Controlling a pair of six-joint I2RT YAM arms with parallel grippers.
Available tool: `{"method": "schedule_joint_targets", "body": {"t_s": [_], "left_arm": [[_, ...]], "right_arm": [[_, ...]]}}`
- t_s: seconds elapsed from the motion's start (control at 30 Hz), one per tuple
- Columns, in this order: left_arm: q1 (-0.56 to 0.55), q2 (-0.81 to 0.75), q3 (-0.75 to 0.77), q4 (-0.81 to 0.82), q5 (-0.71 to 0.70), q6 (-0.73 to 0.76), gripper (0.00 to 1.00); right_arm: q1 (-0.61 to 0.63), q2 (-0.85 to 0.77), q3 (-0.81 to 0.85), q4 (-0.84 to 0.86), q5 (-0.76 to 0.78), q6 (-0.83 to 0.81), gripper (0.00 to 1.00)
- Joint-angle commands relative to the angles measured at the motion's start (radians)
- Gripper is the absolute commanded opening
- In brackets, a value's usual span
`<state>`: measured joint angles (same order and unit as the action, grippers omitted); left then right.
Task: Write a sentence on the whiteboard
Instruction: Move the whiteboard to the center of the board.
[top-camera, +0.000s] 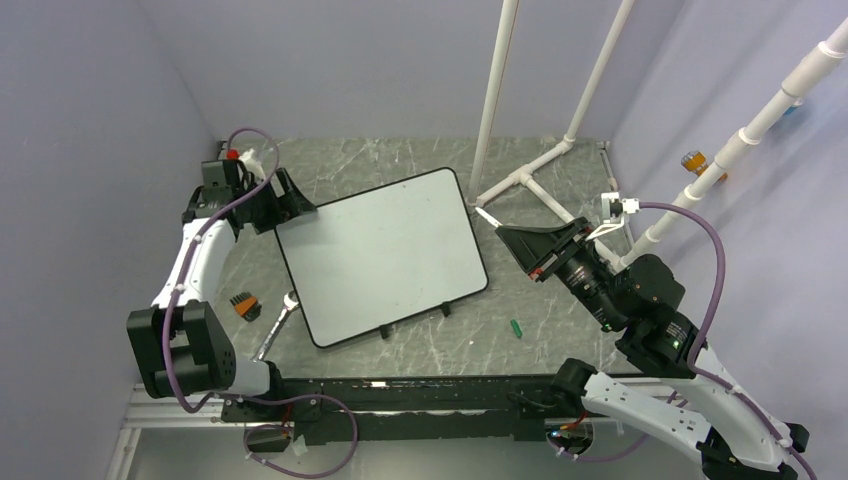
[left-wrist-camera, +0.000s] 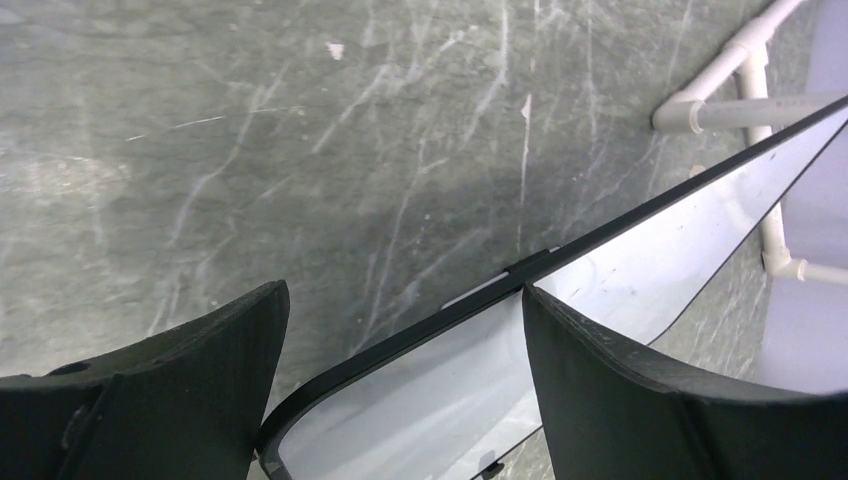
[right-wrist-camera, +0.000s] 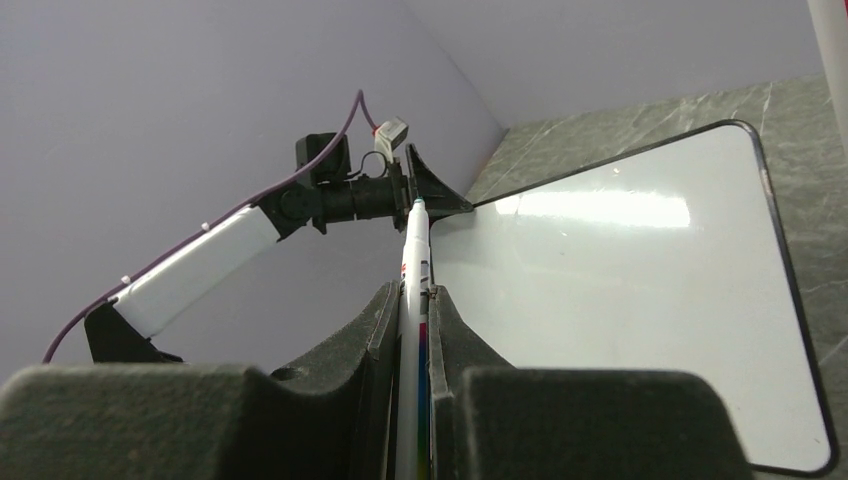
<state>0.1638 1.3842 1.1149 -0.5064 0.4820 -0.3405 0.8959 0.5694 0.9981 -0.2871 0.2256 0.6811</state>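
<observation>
The whiteboard (top-camera: 380, 255) is tilted up off the grey table, turned at a slant, its two black clips on the near edge. Its white face (right-wrist-camera: 620, 300) is bare; the sentence does not show on it. My left gripper (top-camera: 287, 207) holds the board's far left corner (left-wrist-camera: 640, 270), fingers set wide. In the left wrist view the gripper (left-wrist-camera: 400, 300) has one finger over the white face and the other over the table. My right gripper (right-wrist-camera: 412, 290) is shut on a white marker (right-wrist-camera: 413, 250). It hovers off the board's right edge, the uncapped green tip (top-camera: 485, 214) pointing toward the board.
A white pipe frame (top-camera: 530, 180) stands behind the board's right corner, with more pipes (top-camera: 760, 120) at the far right. A green cap (top-camera: 516, 327) lies near the front edge. A wrench (top-camera: 277, 322) and a small orange-black piece (top-camera: 243, 304) lie left of the board.
</observation>
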Motion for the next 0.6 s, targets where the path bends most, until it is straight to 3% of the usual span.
{"method": "schedule_joint_targets", "body": {"t_s": [0.0,0.23,0.57], "left_arm": [[-0.076,-0.038,-0.021,0.063,0.074,-0.066,0.9],[-0.157,-0.062,-0.046,0.081,0.072,-0.075,0.9],[-0.158,-0.033,0.028,0.083,0.195,0.13,0.92]], "right_arm": [[-0.001,-0.002,0.011,0.038,-0.011,0.006,0.0],[-0.001,-0.022,0.016,0.013,0.015,-0.001,0.0],[-0.001,0.003,0.028,0.007,0.025,-0.02,0.0]]}}
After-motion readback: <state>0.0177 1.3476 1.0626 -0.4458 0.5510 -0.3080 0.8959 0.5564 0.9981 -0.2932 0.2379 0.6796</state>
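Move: The left hand's open fingers are already at the whiteboard's far left corner; the whiteboard's middle lies about 20 cm to the hand's right, 8 cm back and 3 cm below. Around it on the table, the brush is roughly 11 cm left and 20 cm back, the wrench 3 cm left and 26 cm back, and the pipe corner 43 cm right and 7 cm ahead. From the right hand, the whiteboard's middle is some 24 cm left, 10 cm ahead and 26 cm below. Rightward, the left hand goes on pushing the whiteboard by its far left corner, one open finger against the corner's outer edge and the other over the white face. It travels about 6 cm at near-constant height, quick at first, then easing off with a slight draw back, while the wrist turns some 10 degrees clockwise and the fingers stay wide open. ##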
